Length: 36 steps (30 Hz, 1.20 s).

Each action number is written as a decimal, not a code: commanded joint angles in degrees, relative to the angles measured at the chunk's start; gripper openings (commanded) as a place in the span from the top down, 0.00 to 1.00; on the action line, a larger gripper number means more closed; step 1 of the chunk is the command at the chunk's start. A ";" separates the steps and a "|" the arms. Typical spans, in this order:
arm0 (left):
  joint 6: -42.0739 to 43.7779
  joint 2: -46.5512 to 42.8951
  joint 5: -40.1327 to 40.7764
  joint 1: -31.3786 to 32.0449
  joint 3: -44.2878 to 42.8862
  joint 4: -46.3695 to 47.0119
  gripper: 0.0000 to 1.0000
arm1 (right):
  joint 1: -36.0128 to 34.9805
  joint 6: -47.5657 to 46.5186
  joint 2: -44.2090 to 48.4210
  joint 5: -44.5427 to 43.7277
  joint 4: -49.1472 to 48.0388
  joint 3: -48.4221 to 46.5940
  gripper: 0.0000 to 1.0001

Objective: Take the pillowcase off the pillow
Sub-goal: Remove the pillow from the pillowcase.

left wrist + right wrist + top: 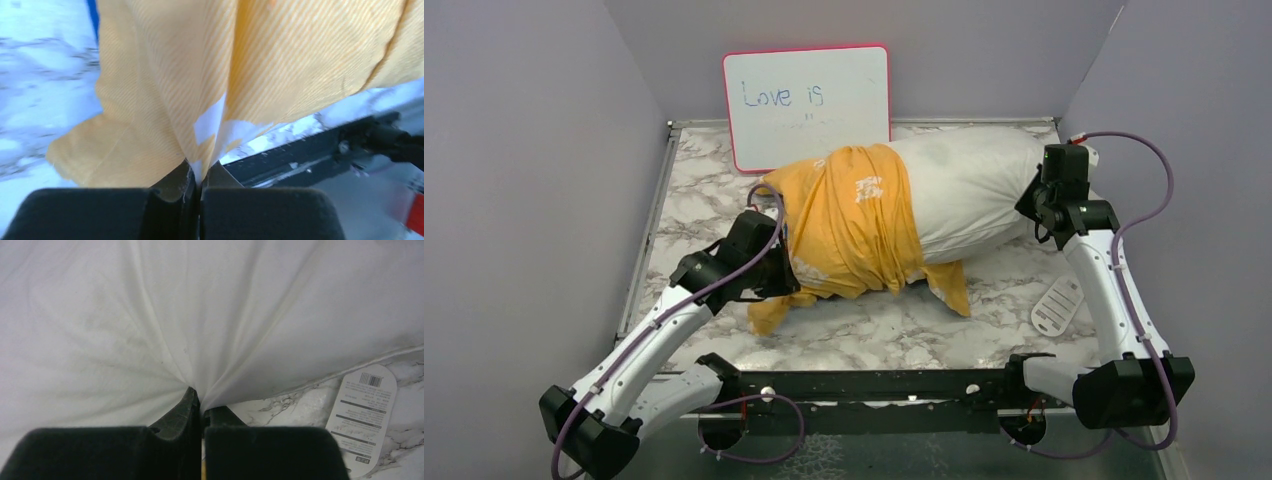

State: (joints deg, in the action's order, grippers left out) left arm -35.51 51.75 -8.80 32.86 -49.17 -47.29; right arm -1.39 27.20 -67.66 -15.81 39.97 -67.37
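The white pillow (969, 190) lies across the back of the table, its left half still inside the yellow-orange pillowcase (854, 225). At the pillowcase's left end my left gripper (786, 268) is shut, pinching a fold of the cloth (165, 90) between its fingertips (186, 176). My right gripper (1036, 200) is shut on the bare right end of the pillow (150, 315), with white fabric gathered into its closed jaws. The pillow's paper tag (367, 410) lies on the marble beside that grip.
A pink-framed whiteboard (807, 100) leans on the back wall behind the pillow. The pillow's white paper tag (1056, 305) lies on the marble table (904, 325) near the right arm. A black rail (874, 385) runs along the table's front edge.
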 commanded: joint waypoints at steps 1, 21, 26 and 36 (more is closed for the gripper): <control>4.17 2.96 18.14 -0.08 -7.24 -19.09 1.00 | -0.06 0.18 -0.79 -3.15 -3.05 -2.39 0.99; -0.05 3.70 46.29 -0.78 -21.41 -33.93 1.00 | 3.71 -0.26 0.32 -4.40 -2.35 -3.27 0.99; 0.81 3.63 48.17 -1.04 -22.37 -33.84 1.00 | 3.87 -0.93 1.51 -4.44 -2.28 -2.47 0.99; 5.32 2.08 36.12 -1.07 -24.61 -23.81 0.37 | 3.94 -2.54 8.99 6.74 -3.12 4.47 0.99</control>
State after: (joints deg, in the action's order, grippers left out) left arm -33.80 56.05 30.22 32.23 -70.63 -76.23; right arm 1.39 26.81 -63.00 -11.25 40.01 -64.62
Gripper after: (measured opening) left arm 0.400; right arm 0.043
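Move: The left hand already pinches the near-left side of the yellow pillowcase. The middle of the bunched case lies about 13 cm ahead, 12 cm to its right and 5 cm below; the bare table it pulls out over is some 17 cm left and 4 cm ahead, 13 cm down. The case's loose corner hangs 7 cm back and 6 cm left. From the right hand, shut on the white pillow, the case's middle is roughly 38 cm left, 2 cm back. Leftward and then also upward, the left hand drags its pinch of pillowcase away from the pillow, some 13 cm left and 6 cm up. The wrist rolls about 35 degrees, swinging the fingers from rightward-slanting to nearly straight down; slowing at the end, they open and let go of the cloth. The right hand keeps its pinch on the pillow, easing back about 1.5 cm last. ##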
